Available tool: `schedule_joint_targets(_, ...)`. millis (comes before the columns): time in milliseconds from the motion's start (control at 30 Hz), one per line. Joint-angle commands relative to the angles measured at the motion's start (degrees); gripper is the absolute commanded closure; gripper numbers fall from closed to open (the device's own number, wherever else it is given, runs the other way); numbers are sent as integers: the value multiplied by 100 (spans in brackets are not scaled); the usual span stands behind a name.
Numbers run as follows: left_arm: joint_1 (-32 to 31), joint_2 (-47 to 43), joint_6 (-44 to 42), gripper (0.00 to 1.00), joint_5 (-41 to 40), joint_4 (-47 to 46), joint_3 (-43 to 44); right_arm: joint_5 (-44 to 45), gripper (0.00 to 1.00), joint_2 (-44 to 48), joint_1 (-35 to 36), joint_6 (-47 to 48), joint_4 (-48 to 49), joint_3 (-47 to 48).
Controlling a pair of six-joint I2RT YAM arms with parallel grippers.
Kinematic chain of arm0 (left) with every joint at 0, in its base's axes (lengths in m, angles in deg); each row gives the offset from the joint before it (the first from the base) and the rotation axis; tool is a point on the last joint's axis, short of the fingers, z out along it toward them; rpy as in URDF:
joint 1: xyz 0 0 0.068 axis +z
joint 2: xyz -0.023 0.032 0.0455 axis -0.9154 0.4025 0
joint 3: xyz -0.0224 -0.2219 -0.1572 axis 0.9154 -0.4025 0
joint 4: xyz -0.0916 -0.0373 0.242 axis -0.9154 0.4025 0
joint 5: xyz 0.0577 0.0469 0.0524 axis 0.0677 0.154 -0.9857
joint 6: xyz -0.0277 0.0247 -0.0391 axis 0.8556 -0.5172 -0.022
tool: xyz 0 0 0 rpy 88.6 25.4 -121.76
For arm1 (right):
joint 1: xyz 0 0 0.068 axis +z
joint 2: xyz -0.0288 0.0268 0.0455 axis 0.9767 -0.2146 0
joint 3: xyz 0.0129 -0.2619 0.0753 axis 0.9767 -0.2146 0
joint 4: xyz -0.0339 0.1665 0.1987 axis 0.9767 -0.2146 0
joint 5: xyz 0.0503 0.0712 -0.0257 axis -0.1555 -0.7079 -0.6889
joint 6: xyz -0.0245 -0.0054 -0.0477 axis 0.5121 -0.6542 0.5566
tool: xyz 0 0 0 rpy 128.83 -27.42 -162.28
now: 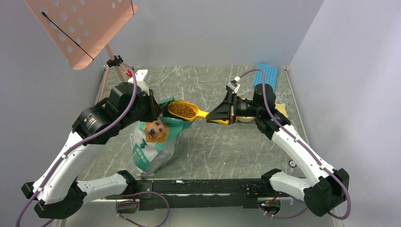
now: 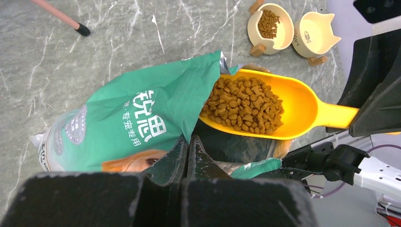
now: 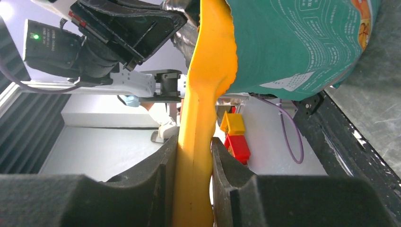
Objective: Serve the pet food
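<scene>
The pet food point(image 1: 182, 110) fills the bowl of an orange scoop point(image 1: 195, 112) held level over the open mouth of a green bag with a dog picture point(image 1: 153, 142). My right gripper point(image 1: 208, 115) is shut on the scoop's handle point(image 3: 196, 165), which sits between both fingers. My left gripper point(image 1: 158, 108) is shut on the bag's top edge point(image 2: 191, 130) and keeps the bag upright. The left wrist view shows the kibble heap point(image 2: 243, 104) in the scoop point(image 2: 302, 111), right beside the bag's opening. More kibble lies in a cream cat-ear bowl point(image 2: 270, 26).
A second cream bowl point(image 2: 314, 33) beside the first holds nothing. The bowls lie at the right rear, mostly hidden under my right arm point(image 1: 281, 109). A blue studded plate point(image 1: 265, 74) lies at the back right. A pink perforated board on a stand point(image 1: 80, 28) hangs over the back left.
</scene>
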Motion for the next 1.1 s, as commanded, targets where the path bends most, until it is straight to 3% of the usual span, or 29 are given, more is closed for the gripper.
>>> schedule_joint_targets(0,-15,-199,33,100,-217,-273,225,-77,100,82,-62,-655,1367,-280)
schedule_joint_targets(67,-11,-189,91,100,-307,-223,271,-145,100,84,-64,-781,1569,-356)
schedule_joint_targets(200,-13,-93,357,100,-915,225,466,-330,100,475,-272,-296,709,-134)
schedule_joint_targets(367,-11,27,489,100,-1355,563,662,-598,100,927,-567,-205,516,-282)
schedule_joint_targets(533,-10,84,561,100,-1383,517,608,-698,100,1252,-849,-1026,1558,-660)
schedule_joint_targets(667,-17,241,658,100,-1524,766,804,-768,100,1362,-1250,-1141,1686,-625)
schedule_joint_targets(933,-15,-29,436,100,-1232,392,522,-1200,100,1162,-2972,-1597,2897,-1064)
schedule_joint_targets(1067,-14,-110,340,100,-1062,388,532,-1206,100,874,-3784,-2222,4311,-1598)
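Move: The empty right bowl, likely next for the loaded scoop, stands about 33 cm right and 19 cm ahead of the right hand, some 31 cm below. The left bowl, part-filled, is about 20 cm right and 21 cm ahead. The bag's mouth lies some 9 cm to this hand's left and 5 cm below, roughly level fore and aft. From the left hand, the right bowl is about 48 cm right, 16 cm ahead and 32 cm below. The loaded scoop, still gripped by the handle in the right fingers, goes up and left-to-right off the bag's mouth, drawing back slightly, then swings right and forward towards the bowls, net about 11 cm right, turning some 20 degrees clockwise. The bag's rim stays pinched in the left fingers, which ease it about 3 cm left and turn slightly counter-clockwise. ##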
